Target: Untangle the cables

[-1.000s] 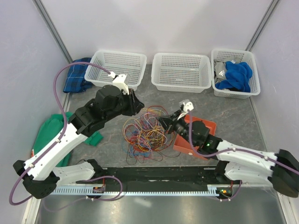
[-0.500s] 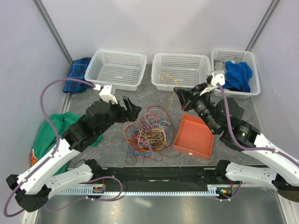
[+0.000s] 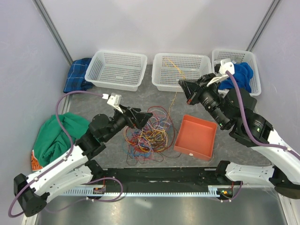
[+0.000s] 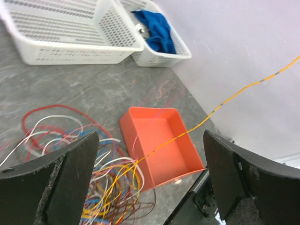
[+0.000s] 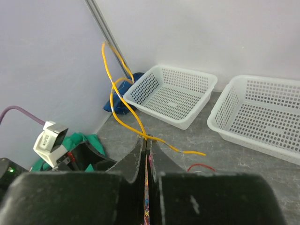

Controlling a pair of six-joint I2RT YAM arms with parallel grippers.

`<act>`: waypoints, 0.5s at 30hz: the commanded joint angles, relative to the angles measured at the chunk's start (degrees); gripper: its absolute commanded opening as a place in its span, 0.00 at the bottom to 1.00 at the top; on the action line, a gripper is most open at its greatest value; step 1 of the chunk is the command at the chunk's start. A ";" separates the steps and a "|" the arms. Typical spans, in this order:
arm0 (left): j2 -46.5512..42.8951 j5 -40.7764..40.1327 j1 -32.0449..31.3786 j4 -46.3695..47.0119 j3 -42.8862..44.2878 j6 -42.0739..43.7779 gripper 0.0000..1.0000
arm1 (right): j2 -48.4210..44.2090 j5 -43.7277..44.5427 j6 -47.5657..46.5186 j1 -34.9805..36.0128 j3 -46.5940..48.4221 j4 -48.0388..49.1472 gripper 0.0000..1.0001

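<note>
The cables (image 3: 149,133) lie in a many-coloured tangle on the grey table, between the two arms. In the left wrist view the tangle of cables (image 4: 89,183) fills the lower left. My right gripper (image 3: 186,92) is raised over the table's back, shut on a yellow cable (image 5: 123,110). That yellow cable (image 3: 174,101) runs taut from the jaws down into the tangle and loops up over the middle basket. My left gripper (image 3: 146,115) hovers open at the tangle's left edge, with the stretched yellow cable (image 4: 187,130) passing beyond its fingertips (image 4: 65,176) untouched.
An orange tray (image 3: 196,137) sits right of the tangle. Three white baskets stand along the back: left (image 3: 117,70), middle (image 3: 182,72), and right (image 3: 235,84) holding blue cloth. A green cloth (image 3: 61,136) and a blue checked cloth (image 3: 77,75) lie at the left.
The right gripper rose and swung back from the tangle, drawing the yellow cable out taut. The left gripper opened wide and came down towards the tangle's left edge.
</note>
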 commanded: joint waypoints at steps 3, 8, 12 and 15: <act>7.85 3.47 -0.14 10.20 2.39 1.59 0.99 | 0.49 -1.71 1.82 0.09 3.49 -2.98 0.00; 12.50 4.44 -0.49 11.43 3.45 0.10 0.97 | 0.76 -1.98 1.56 0.09 4.54 -3.60 0.00; 13.13 6.37 -0.84 12.22 3.19 -0.69 0.95 | 1.72 -0.40 -0.11 0.09 7.17 -4.12 0.00; 10.34 8.03 -1.46 16.25 -0.57 -0.17 0.97 | 3.21 0.39 -0.99 0.09 10.60 -5.61 0.00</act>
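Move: The yellow cable's strand slants up from the pile to the right gripper, which already holds it; its nearest stretch is about 9 cm right of the left hand and 5 cm ahead, roughly level. From the left hand, the cable pile's middle is some 12 cm ahead, 0 cm sideways and 25 cm below; the orange box is about 13 cm ahead, 23 cm right and 25 cm below. From the right hand that stretch is some 4 cm ahead, 2 cm left and 20 cm below. The left hand, its fingers staying wide open, reaches to the right and sinks over the cable pile towards the rising yellow strand, going about 4 cm right, 3 cm down and a little forward, with barely any turn of the wrist. The right hand stays high and nearly still, its shut fingers keeping their pinch on the yellow cable; no touch of the left fingers on the strand can be seen yet. ##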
